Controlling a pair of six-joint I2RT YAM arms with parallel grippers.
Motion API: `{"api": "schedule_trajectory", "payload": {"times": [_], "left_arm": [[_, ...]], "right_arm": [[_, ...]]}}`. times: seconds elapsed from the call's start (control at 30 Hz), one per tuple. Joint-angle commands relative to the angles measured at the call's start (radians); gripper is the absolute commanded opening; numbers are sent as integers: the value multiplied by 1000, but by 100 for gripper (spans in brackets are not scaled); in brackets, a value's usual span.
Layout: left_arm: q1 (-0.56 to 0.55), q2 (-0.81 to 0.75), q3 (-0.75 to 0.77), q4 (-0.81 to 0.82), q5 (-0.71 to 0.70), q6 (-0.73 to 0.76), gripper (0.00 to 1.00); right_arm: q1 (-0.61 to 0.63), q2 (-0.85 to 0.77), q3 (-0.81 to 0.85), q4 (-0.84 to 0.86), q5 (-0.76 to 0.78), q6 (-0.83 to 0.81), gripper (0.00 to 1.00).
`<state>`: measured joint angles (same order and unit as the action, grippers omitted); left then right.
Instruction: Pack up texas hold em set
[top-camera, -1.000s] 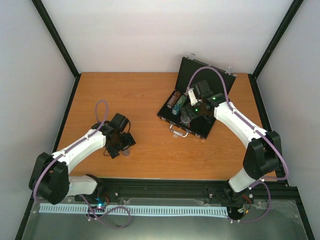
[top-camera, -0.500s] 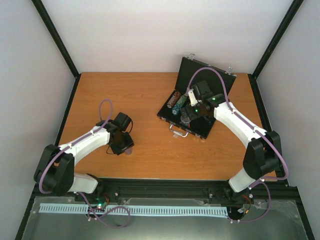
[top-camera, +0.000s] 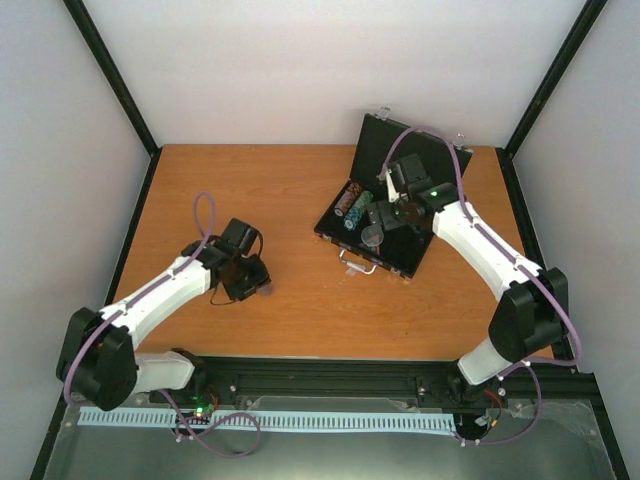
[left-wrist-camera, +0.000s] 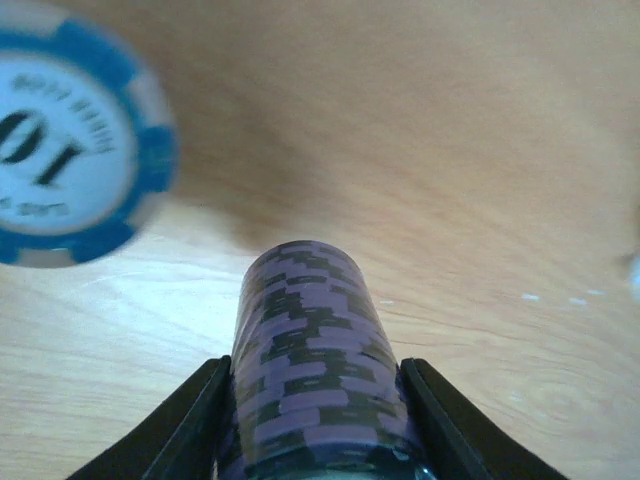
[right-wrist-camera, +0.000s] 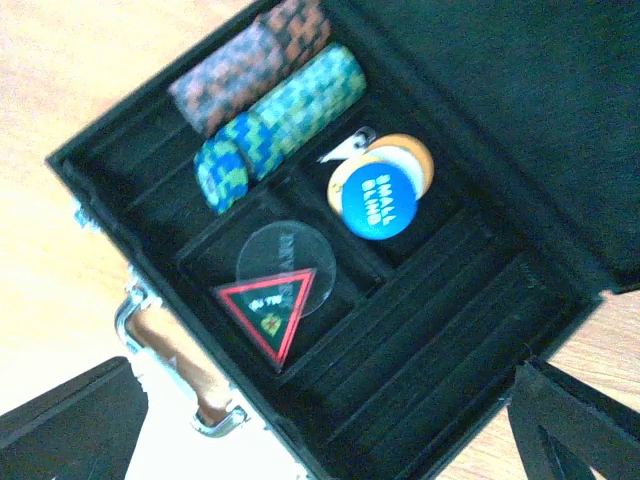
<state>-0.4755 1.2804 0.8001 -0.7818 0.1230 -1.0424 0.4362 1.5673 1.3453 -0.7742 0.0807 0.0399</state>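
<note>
My left gripper (top-camera: 258, 286) is shut on a stack of purple poker chips (left-wrist-camera: 315, 370), with a black finger against each side, low over the left part of the table. A blue-and-white chip marked 10 (left-wrist-camera: 60, 160) shows blurred just beyond it. The black case (top-camera: 376, 259) lies open at the back right. In it are an orange stack (right-wrist-camera: 250, 65), a green-blue stack (right-wrist-camera: 285, 110), a blue round disc (right-wrist-camera: 380, 200) and a dark triangular token (right-wrist-camera: 268, 305) on a clear disc. My right gripper (right-wrist-camera: 320, 440) hangs open above the case, holding nothing.
The case's lid (top-camera: 372, 136) stands up toward the back wall. Its silver handle (right-wrist-camera: 170, 370) faces the front. The grooved chip slots (right-wrist-camera: 450, 330) at the right of the case hold nothing. Black frame posts (top-camera: 110, 80) flank the wooden table (top-camera: 250, 190).
My left gripper has closed from wide open onto the purple chip stack and shifted slightly right. My right gripper has drawn back a little over the open case, still open.
</note>
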Motion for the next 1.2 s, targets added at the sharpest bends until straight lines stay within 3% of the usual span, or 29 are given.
{"api": "schedule_trajectory", "payload": {"times": [0.0, 0.13, 0.4, 0.63, 0.87, 1.17], "left_arm": [[-43, -74, 147, 173, 52, 0, 1], [-132, 13, 243, 353, 67, -12, 1], [-270, 385, 548, 546, 125, 36, 1], [-333, 706, 957, 462, 159, 152, 1], [-366, 961, 1292, 331, 113, 274, 1], [-373, 1168, 1518, 230, 24, 365, 1]], "right_arm": [[-47, -61, 59, 0, 99, 111, 100], [-129, -85, 63, 15, 61, 197, 100], [-287, -119, 50, 14, 59, 239, 100], [-398, -157, -47, 70, 17, 258, 100], [-426, -169, -119, 120, 33, 243, 100], [-459, -168, -154, 147, 52, 208, 100]]}}
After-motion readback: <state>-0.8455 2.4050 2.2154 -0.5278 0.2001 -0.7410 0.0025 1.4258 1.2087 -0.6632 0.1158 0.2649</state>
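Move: The left hand already grips the purple chip stack. The case's empty right-hand slots lie about 37 cm to its right, 14 cm ahead and 5 cm lower. The small blind button is some 31 cm right and 20 cm ahead, the clear disk 29 cm right and 15 cm ahead. A $10 chip stack stands about 5 cm left, 4 cm ahead. From the right hand the slots are roughly 6 cm right, 4 cm back and 15 cm below. Keeping the purple stack clamped, the left hand sweeps right about 37 cm and forward about 18 to the case's empty right slots, rising some 11 cm early and dipping slightly at the end, while swinging its fingertips forward and turning clockwise. The open, empty right hand makes room, pulling about 18 cm right with a clockwise turn of some 35 degrees. ##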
